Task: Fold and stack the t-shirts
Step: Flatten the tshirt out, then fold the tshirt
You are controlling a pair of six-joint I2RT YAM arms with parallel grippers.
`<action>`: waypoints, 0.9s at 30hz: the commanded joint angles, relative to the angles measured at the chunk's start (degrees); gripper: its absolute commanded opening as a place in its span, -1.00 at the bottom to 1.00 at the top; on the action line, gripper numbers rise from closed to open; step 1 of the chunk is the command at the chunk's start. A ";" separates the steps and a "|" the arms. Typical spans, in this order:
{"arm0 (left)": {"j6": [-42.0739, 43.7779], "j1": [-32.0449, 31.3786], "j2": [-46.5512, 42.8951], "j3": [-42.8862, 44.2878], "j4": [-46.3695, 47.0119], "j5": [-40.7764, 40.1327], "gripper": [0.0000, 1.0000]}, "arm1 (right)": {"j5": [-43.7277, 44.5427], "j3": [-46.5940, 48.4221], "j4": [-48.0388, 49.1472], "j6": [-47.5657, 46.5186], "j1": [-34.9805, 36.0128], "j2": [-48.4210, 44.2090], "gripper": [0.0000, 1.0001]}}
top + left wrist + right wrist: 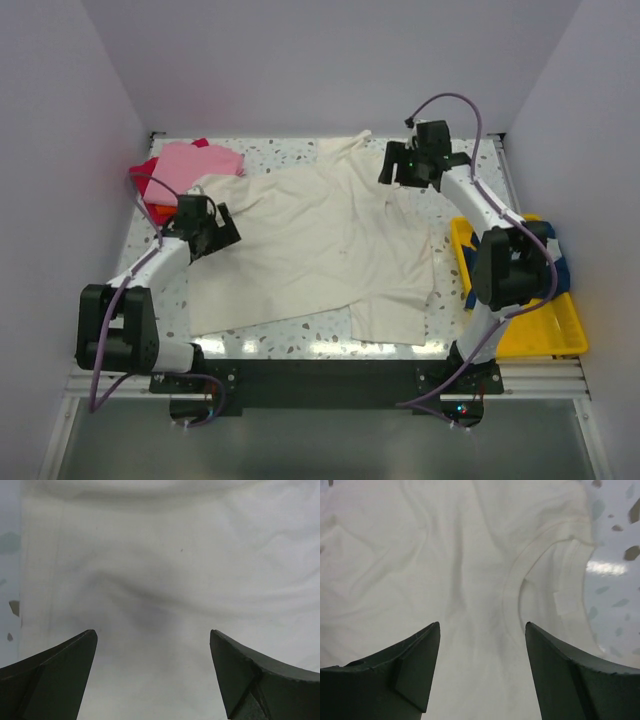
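A large cream t-shirt (320, 240) lies spread across the table, wrinkled, with its collar toward the far right. My left gripper (215, 228) hovers over its left edge. In the left wrist view that gripper (153, 632) is open above plain cream cloth (175, 570), with nothing between the fingers. My right gripper (400, 165) is over the collar end. Seen from the right wrist, it (482, 624) stands open just beside the ribbed collar (520, 580), holding nothing. Pink (195, 160), red (147, 170) and orange (160, 212) t-shirts lie piled at the far left.
A yellow tray (545, 335) sits at the right edge with a navy t-shirt (563, 265) in it, partly hidden by the right arm. White walls close in the table on three sides. Speckled tabletop (270, 345) shows along the front.
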 commanded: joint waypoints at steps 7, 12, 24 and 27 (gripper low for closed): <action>-4.72 0.10 3.10 -6.76 2.01 0.69 1.00 | -11.47 -15.46 6.94 5.97 2.09 1.22 0.45; -4.19 0.37 7.93 -6.67 4.74 -0.10 1.00 | -11.30 -17.84 8.87 6.77 2.09 2.98 0.46; -1.03 0.89 18.12 -0.97 8.78 -3.17 1.00 | -5.14 -14.25 8.09 6.59 1.21 10.71 0.47; 0.73 0.89 21.29 1.84 9.05 -4.14 1.00 | -3.48 -11.61 7.12 6.24 1.03 12.90 0.47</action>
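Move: Both hands are open over the spread white t-shirt. Its middle lies about 21 cm right of the left hand, nearly level fore-and-aft and 6 cm below; from the right hand it is roughly 14 cm back, 20 cm left and 14 cm down. The pink shirt stack is about 18 cm ahead and 9 cm left of the left hand. The far sleeve is some 12 cm ahead and 11 cm left of the right hand. Open fingertips come down on the cloth and push along it: the left dips about 5 cm while drawing back, then slides some 8 cm forward towards the pink stack. The right sinks about 13 cm while going back 8 and a little left, its fingers tipping some 20 degrees steeper, then eases about 3 cm forward over the shirt's right part. ##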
